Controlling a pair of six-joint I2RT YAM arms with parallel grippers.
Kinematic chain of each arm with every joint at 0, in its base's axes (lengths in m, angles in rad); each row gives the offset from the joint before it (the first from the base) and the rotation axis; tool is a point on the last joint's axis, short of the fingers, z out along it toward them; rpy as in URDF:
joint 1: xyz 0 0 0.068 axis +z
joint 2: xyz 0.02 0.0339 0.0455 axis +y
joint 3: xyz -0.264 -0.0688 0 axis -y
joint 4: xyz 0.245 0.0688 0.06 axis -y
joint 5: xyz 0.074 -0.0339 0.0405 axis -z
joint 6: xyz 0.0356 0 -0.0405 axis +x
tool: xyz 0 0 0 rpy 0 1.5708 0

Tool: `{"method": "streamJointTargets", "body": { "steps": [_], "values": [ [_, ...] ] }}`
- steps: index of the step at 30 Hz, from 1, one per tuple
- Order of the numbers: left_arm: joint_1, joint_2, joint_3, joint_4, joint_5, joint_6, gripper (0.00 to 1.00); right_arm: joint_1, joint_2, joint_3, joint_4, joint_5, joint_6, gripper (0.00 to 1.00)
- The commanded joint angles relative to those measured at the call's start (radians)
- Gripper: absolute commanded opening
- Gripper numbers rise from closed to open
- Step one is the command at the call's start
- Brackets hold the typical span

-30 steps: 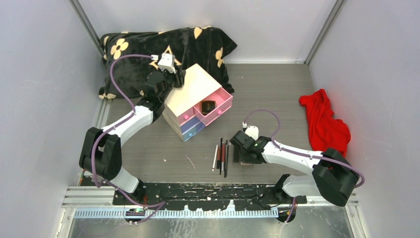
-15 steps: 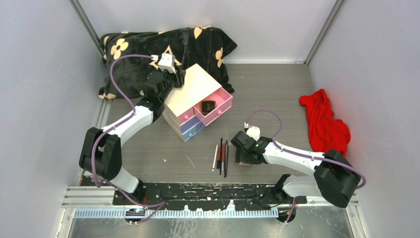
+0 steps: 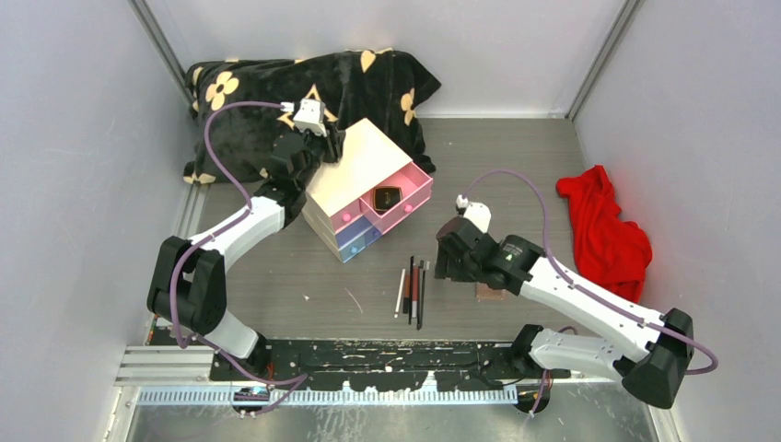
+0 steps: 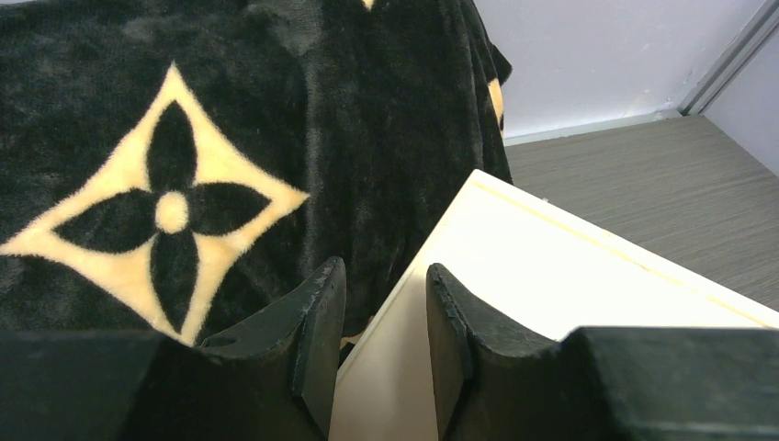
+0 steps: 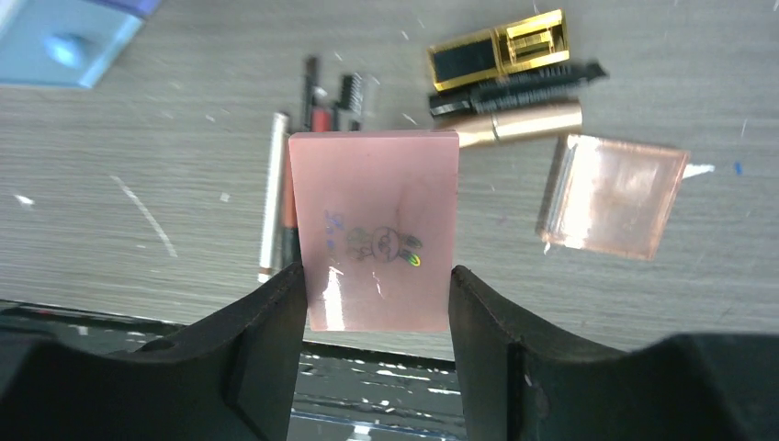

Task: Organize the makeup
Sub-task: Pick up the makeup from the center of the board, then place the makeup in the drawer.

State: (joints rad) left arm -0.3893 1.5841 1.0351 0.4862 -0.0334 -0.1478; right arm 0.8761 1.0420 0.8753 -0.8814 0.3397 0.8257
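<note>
My right gripper [image 5: 375, 276] is shut on a flat pink compact [image 5: 372, 230] and holds it above the floor. Below it lie the rest of the makeup: a black-gold compact [image 5: 496, 50], a black brush [image 5: 514, 87], a gold tube [image 5: 519, 124], a clear pink compact [image 5: 611, 195] and thin pencils [image 5: 276, 193]. From above, the right gripper [image 3: 453, 262] hovers right of the pencils [image 3: 413, 290] and hides the held compact. My left gripper [image 4: 386, 266] is partly open over the back edge of the cream box [image 4: 551, 276].
The cream box [image 3: 355, 180] has its pink drawer [image 3: 416, 196] pulled open, with a black compact [image 3: 387, 197] inside. A black flowered blanket [image 3: 304, 87] lies behind it. A red cloth [image 3: 603, 226] lies at the right wall.
The right gripper has closed on the pink compact and lifted it off the floor, moving up and away from the near edge. The left arm has not moved.
</note>
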Motion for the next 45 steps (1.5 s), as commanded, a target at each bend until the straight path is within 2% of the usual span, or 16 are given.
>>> {"method": "streamJointTargets", "body": {
  "steps": [1, 11, 20, 40, 45],
  "values": [
    [-0.006, 0.118, -0.118, -0.399, 0.032, -0.080, 0.38, 0.004, 0.020, 0.178, -0.015, 0.064, -0.098, 0.01],
    [-0.007, 0.117, -0.123, -0.397, 0.033, -0.081, 0.38, 0.004, 0.247, 0.492, 0.162, 0.112, -0.302, 0.01],
    [-0.006, 0.115, -0.121, -0.399, 0.032, -0.078, 0.38, -0.002, 0.366, 0.682, 0.225, 0.115, -0.378, 0.01],
    [-0.006, 0.113, -0.120, -0.402, 0.027, -0.075, 0.38, -0.088, 0.479, 0.682, 0.309, 0.023, -0.431, 0.01],
    [-0.007, 0.123, -0.117, -0.400, 0.035, -0.079, 0.38, -0.096, 0.462, 0.666, 0.309, 0.025, -0.433, 0.06]
  ]
}}
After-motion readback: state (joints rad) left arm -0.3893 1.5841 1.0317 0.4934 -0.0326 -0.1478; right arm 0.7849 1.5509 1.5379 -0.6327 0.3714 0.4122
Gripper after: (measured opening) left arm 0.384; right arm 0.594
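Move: The right hand, already gripping the pink palette above the table, has the open pink drawer about 17 cm ahead, 11 cm to its left and some 4 cm higher; the black compact inside lies about 17 cm ahead, 13 cm left and 3 cm up. Roughly 13 cm below the hand, the brushes lie 7 cm left and 1 cm back, the gold case 7 cm ahead and 2 cm right. From the left hand the drawer is about 12 cm back, 11 cm right and 7 cm down. Keeping its pinch on the pink palette, the right hand leaves the brushes and gold case behind and sweeps forward, up and left towards the open drawer, about 16 cm forward and 11 cm left, climbing some 17 cm. The leftward travel is over before the end; it then eases forward and sinks 4 or 5 cm over the drawer, its fingers tipped up by some 20 degrees from their steep downward slant and turned slightly counter-clockwise. ##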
